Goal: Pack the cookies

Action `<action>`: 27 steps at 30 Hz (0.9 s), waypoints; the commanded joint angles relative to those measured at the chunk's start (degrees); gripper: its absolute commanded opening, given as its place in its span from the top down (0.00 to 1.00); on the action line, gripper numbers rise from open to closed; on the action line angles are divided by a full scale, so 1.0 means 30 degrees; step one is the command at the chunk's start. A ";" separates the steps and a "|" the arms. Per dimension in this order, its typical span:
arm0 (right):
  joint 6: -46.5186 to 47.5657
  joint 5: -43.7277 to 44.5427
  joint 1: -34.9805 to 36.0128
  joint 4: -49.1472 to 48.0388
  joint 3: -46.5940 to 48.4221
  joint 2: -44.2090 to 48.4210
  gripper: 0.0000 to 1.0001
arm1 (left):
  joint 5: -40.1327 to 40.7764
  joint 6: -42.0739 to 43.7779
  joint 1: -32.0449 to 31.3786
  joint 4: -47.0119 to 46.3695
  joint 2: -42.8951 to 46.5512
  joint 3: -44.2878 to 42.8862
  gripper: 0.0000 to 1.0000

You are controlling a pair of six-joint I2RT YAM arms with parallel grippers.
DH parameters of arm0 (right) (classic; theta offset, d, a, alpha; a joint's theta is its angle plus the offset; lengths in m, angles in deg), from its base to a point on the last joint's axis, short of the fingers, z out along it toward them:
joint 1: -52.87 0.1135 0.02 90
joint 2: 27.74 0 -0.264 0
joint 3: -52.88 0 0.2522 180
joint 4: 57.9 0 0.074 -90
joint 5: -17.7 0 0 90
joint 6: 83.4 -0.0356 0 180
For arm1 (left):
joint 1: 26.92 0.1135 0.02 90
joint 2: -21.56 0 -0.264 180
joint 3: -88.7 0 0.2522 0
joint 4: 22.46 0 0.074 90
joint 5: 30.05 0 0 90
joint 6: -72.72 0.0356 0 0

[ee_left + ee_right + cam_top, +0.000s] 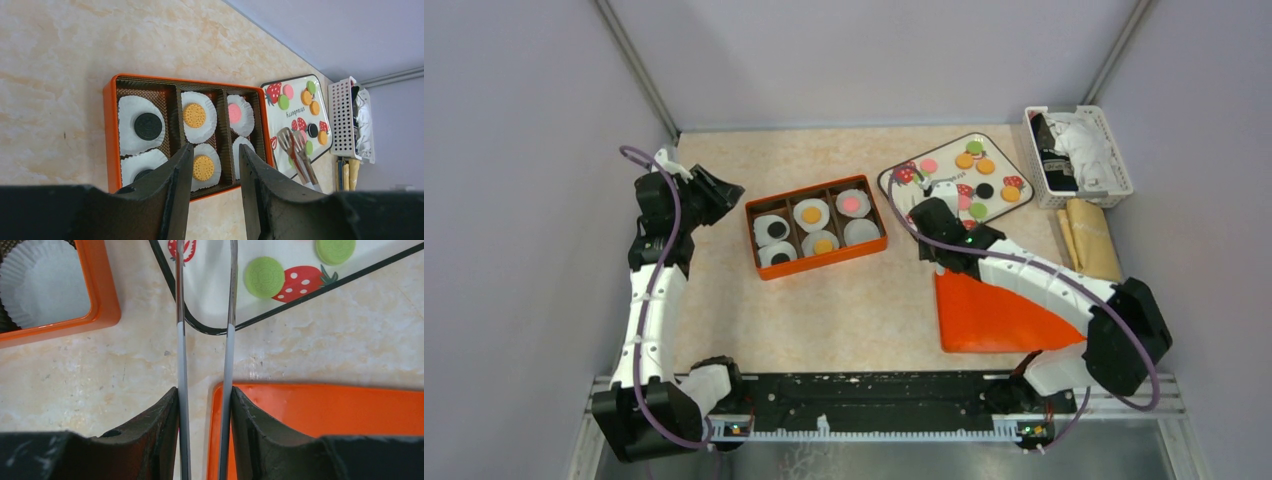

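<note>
An orange three-compartment box (pixel 751 232) holds white paper cups. Five hold cookies: black (pixel 777 229), orange (pixel 811 214), pink (pixel 852 203), black (pixel 780 258) and orange (pixel 823 246); the near right cup (pixel 861 232) is empty. More cookies, such as an orange one (pixel 965 160) and a black one (pixel 985 190), lie on the strawberry tray (pixel 944 152). My right gripper (pixel 929 215) (pixel 204 395) is shut on metal tongs (pixel 180 340), whose arms reach over the tray's near corner (pixel 210 331) beside green cookies (pixel 263 276). My left gripper (pixel 724 190) (pixel 215 152) is open and empty, left of the box (pixel 111 130).
An orange lid (pixel 994 315) (pixel 325 425) lies under my right arm near the front. A white basket (pixel 1079 155) with cloths stands at the back right, with brown paper bags (pixel 1092 238) in front of it. Walls close in on the left, back and right.
</note>
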 commanded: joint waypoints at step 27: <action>-0.0239 -0.0285 -0.3251 -0.1857 0.5978 -0.7745 0.60 | 0.0076 0.0469 0.0101 -0.1031 -0.0273 -0.0064 0.54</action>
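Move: Ahead of the right hand, about 27 cm out and nearly straight on, lies the far-left pink cookie on the strawberry tray, some 12 cm lower. A green cookie sits about 3 cm nearer than that pink one, and the other pink cookie is 17 cm ahead of the hand and 7 cm to its right; the nearest green cookie is 10 cm ahead, 5 cm right. From the left hand, the target pink is roughly 22 cm ahead, 37 cm right, 25 cm down. Reaching forward about 9 cm, the right hand takes the tongs it still holds from the tray's near corner out over its left side, towards the far-left pink cookie. It sinks about 4.5 cm early on, then goes on nearly level, rising a centimetre, and turns slightly clockwise, keeping its grip on the handles. ##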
